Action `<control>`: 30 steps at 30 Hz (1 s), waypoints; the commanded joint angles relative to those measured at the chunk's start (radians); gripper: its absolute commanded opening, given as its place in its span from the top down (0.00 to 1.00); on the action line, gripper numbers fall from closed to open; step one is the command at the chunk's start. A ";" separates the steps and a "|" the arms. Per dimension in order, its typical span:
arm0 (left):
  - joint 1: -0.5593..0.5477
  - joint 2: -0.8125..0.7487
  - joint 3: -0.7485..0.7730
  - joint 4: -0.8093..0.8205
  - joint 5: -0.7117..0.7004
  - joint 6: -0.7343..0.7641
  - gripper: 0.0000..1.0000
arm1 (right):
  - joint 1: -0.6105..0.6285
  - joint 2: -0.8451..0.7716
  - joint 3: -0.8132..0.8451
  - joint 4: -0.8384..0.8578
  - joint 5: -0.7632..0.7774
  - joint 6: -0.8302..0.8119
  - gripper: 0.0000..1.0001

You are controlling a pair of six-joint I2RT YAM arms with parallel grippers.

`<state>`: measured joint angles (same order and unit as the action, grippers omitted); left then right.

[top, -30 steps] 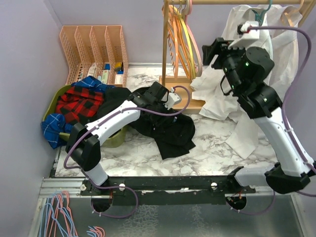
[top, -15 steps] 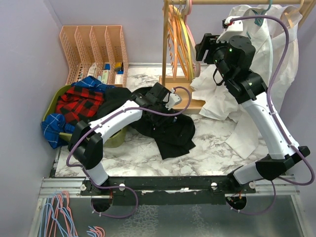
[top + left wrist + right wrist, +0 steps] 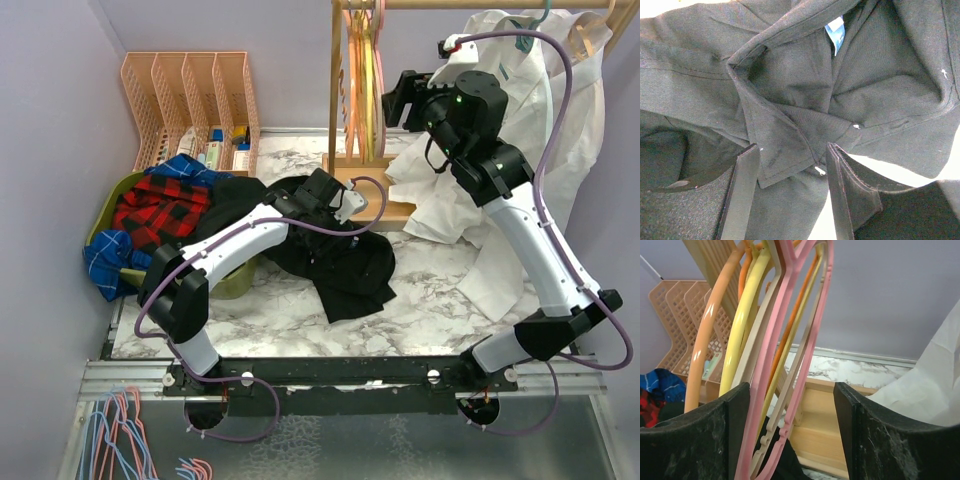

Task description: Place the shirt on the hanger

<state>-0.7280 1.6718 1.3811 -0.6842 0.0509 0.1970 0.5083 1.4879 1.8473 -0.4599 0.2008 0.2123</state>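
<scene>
The black shirt (image 3: 345,265) lies crumpled on the marble table, partly over the green basket. My left gripper (image 3: 325,195) is low over its collar. In the left wrist view the left gripper (image 3: 790,165) is open; its fingers (image 3: 742,190) straddle a collar flap of the shirt (image 3: 790,75) without pinching it. The pink hanger (image 3: 380,70) hangs on the wooden rack among other hangers. My right gripper (image 3: 390,100) is raised at the hangers. In the right wrist view the right gripper (image 3: 791,395) is open, and the pink hanger (image 3: 765,375) runs between its fingers, close to the left one.
Orange and yellow hangers (image 3: 740,340) hang just left of the pink one. The wooden rack (image 3: 335,110) stands at the back centre, with white shirts (image 3: 520,120) to its right. A peach organiser (image 3: 195,95) and a green basket (image 3: 100,225) holding a plaid garment (image 3: 160,210) stand at the left.
My right arm has swung left and down until its open fingers reach the hangers, and the jaws have widened slightly. The left arm and the shirt have not moved.
</scene>
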 commanded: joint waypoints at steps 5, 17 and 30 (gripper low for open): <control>-0.005 -0.007 0.003 0.009 -0.026 0.011 0.43 | -0.004 0.034 0.036 -0.001 -0.108 0.044 0.29; -0.005 0.015 0.019 0.002 -0.038 0.015 0.43 | -0.004 0.162 0.144 -0.096 -0.085 0.078 0.27; -0.004 0.039 0.027 -0.001 -0.044 0.018 0.43 | -0.004 0.142 0.195 -0.178 0.172 0.007 0.31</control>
<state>-0.7280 1.6844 1.3815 -0.6842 0.0319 0.2077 0.5083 1.6588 1.9965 -0.5858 0.2672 0.2543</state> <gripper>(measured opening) 0.566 0.684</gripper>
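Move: The pink hanger runs just inside the right hand's left finger; its middle is some 8 cm ahead of the hand, 3 cm left and 3 cm up. The bunch of yellow, beige and orange hangers hangs about 8 cm ahead and 6 cm to the hand's left, the white garment roughly 12 cm ahead, 22 cm right and 15 cm lower. From the left hand, over the shirt, the pink hanger lies about 18 cm ahead, 12 cm right and 35 cm up. Leftward first, by about 3.5 cm, then also forward and down, the right hand works its open left finger in between the pink hanger and the rest of the bunch. It then swings back right nearly as far, ending some 4 cm lower and 3.5 cm farther forward, tipped down slightly, the fingers still open with the pink hanger just inside the left one. ##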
